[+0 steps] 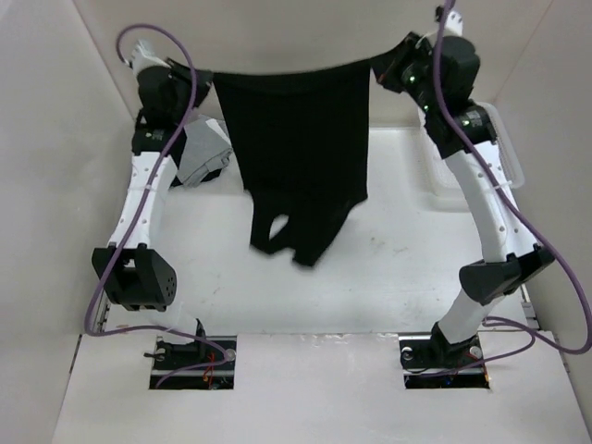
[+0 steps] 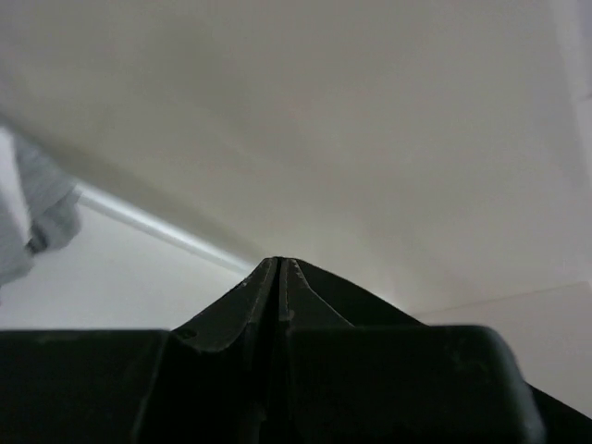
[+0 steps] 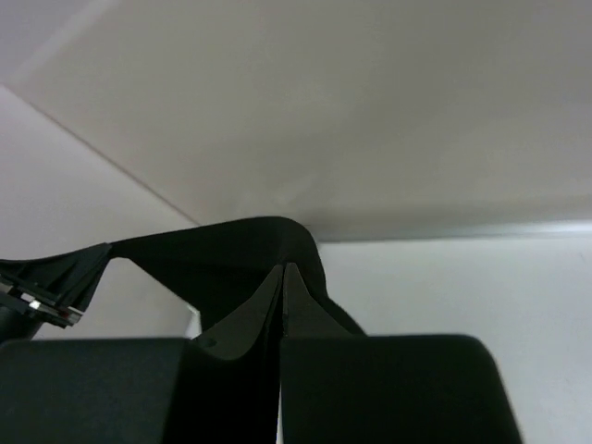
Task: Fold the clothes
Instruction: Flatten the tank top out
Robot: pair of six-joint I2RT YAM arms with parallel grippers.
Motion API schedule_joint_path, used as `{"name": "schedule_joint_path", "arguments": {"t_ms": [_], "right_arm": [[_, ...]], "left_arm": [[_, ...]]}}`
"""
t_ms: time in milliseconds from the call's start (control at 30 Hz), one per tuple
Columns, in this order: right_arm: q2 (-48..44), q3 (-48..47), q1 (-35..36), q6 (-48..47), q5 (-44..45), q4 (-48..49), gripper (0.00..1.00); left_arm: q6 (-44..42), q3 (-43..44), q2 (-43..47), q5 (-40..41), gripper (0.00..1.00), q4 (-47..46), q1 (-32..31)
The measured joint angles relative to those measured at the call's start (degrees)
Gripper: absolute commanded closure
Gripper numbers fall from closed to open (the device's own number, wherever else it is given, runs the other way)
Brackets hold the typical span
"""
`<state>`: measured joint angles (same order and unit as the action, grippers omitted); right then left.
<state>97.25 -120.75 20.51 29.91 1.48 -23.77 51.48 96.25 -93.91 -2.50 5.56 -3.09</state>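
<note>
The clothes (image 1: 296, 139), one plain black garment, hang in the air stretched between my two raised grippers. The straight top edge runs from one gripper to the other, and the shoulder straps dangle at the bottom (image 1: 287, 236) just above the table. My left gripper (image 1: 205, 77) is shut on the top left corner, and my right gripper (image 1: 377, 69) is shut on the top right corner. In the left wrist view the left gripper (image 2: 280, 262) has its jaws pressed together, with black fabric (image 2: 370, 305) beside them. In the right wrist view the right gripper (image 3: 283, 268) is pinched shut in the black fabric (image 3: 222, 254).
A grey-and-white pile of garments (image 1: 205, 153) lies on the table behind the left arm and shows again in the left wrist view (image 2: 37, 217). A white basket (image 1: 467, 171) stands at the back right by the right arm. Beige walls enclose the table on three sides.
</note>
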Motion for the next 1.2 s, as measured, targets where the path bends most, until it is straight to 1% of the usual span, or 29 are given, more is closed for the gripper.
{"name": "schedule_joint_path", "arguments": {"t_ms": [100,167,233,300,367,467,567,633,700,767,867,933,1000,1133,1200], "right_arm": [[0.07,-7.52,-0.72,1.11,-1.81,-0.15,1.0],[-1.81,-9.35,-1.01,1.66,-2.51,0.5,1.0],[-4.98,-8.0,-1.05,2.05,-2.95,1.09,1.0],[-9.57,-2.73,-1.07,2.29,-3.02,2.56,1.0],[-15.52,6.84,-1.07,2.69,-3.02,5.22,1.0],[-24.7,24.76,-1.03,3.5,-2.69,9.14,1.0],[-32.79,43.76,-0.26,4.79,-1.42,11.56,1.0],[-37.94,56.94,1.73,5.92,0.0,13.14,1.0],[-43.43,69.37,5.2,7.19,1.25,13.44,1.0],[-50.12,81.4,9.75,9.38,2.47,12.98,1.0],[-60.92,94.03,17.16,13.92,4.31,10.71,1.0],[-67.89,100.1,23.19,18.21,5.77,8.41,1.0],[-73.0,103.62,29.4,22.75,7.28,5.75,1.0],[-79.03,105.81,45.07,33.14,11.45,-1.38,1.0],[-80.17,105.74,53.22,38.18,14.12,-4.33,1.0]], "left_arm": [[0.94,7.32,0.5,-2.12,0.97,-1.51,1.9],[1.55,9.44,1.84,-3.1,0.96,-2.84,3.26],[1.9,9.68,3.96,-3.82,0.96,-3.67,4.35],[1.99,8.37,6.25,-4.2,0.96,-4.5,4.83],[1.99,3.93,9.51,-4.52,0.96,-6.34,4.46],[1.99,-6.88,15.06,-5.01,0.96,-9.11,3.19],[1.95,-23.8,21.9,-4.81,0.95,-12.81,1.36],[1.84,-36.83,26.71,-4.09,0.95,-14.1,-0.09],[1.79,-49.55,31.67,-2.99,0.96,-14.36,-1.36],[1.46,-62.05,37.86,-2.05,0.97,-12.15,-2.49],[1.16,-73.53,48.87,-0.9,0.98,-3.61,-2.67],[1.2,-76.81,57.05,-0.46,0.98,2.62,-2.78],[2.01,-77.68,65.94,-0.22,0.99,9.44,-4.11],[5.16,-76.41,81.72,0.44,0.99,22.05,-9.75],[6.45,-74.79,85.85,1.64,0.99,27.17,-12.11]]}}
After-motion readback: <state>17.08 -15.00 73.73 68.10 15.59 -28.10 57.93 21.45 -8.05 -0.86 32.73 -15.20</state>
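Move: Both hands already hold the tank top's hem up. Its middle hangs roughly 11 cm back, 19 cm right and 21 cm below the left hand, and 8 cm back, 19 cm left and 25 cm below the right. The clear table for it is centred about 21 cm back, 23 cm right and 40 cm below the left hand, 16 cm back, 17 cm left and 47 cm below the right. Folded clothes lie 4 cm ahead, 7 cm left of the left hand; the basket 8 cm ahead, 27 cm right of the right hand. Keeping their pinch on the hem corners, both hands flick up some 10 to 14 cm while easing back, tips lifting, then sweep down and back towards the bases to lay the top over the table. The right ends nearly 40 cm lower and farther back, tipping down 40 degrees and turning counter-clockwise; the left ends 33 cm back and rises slightly at the last. ##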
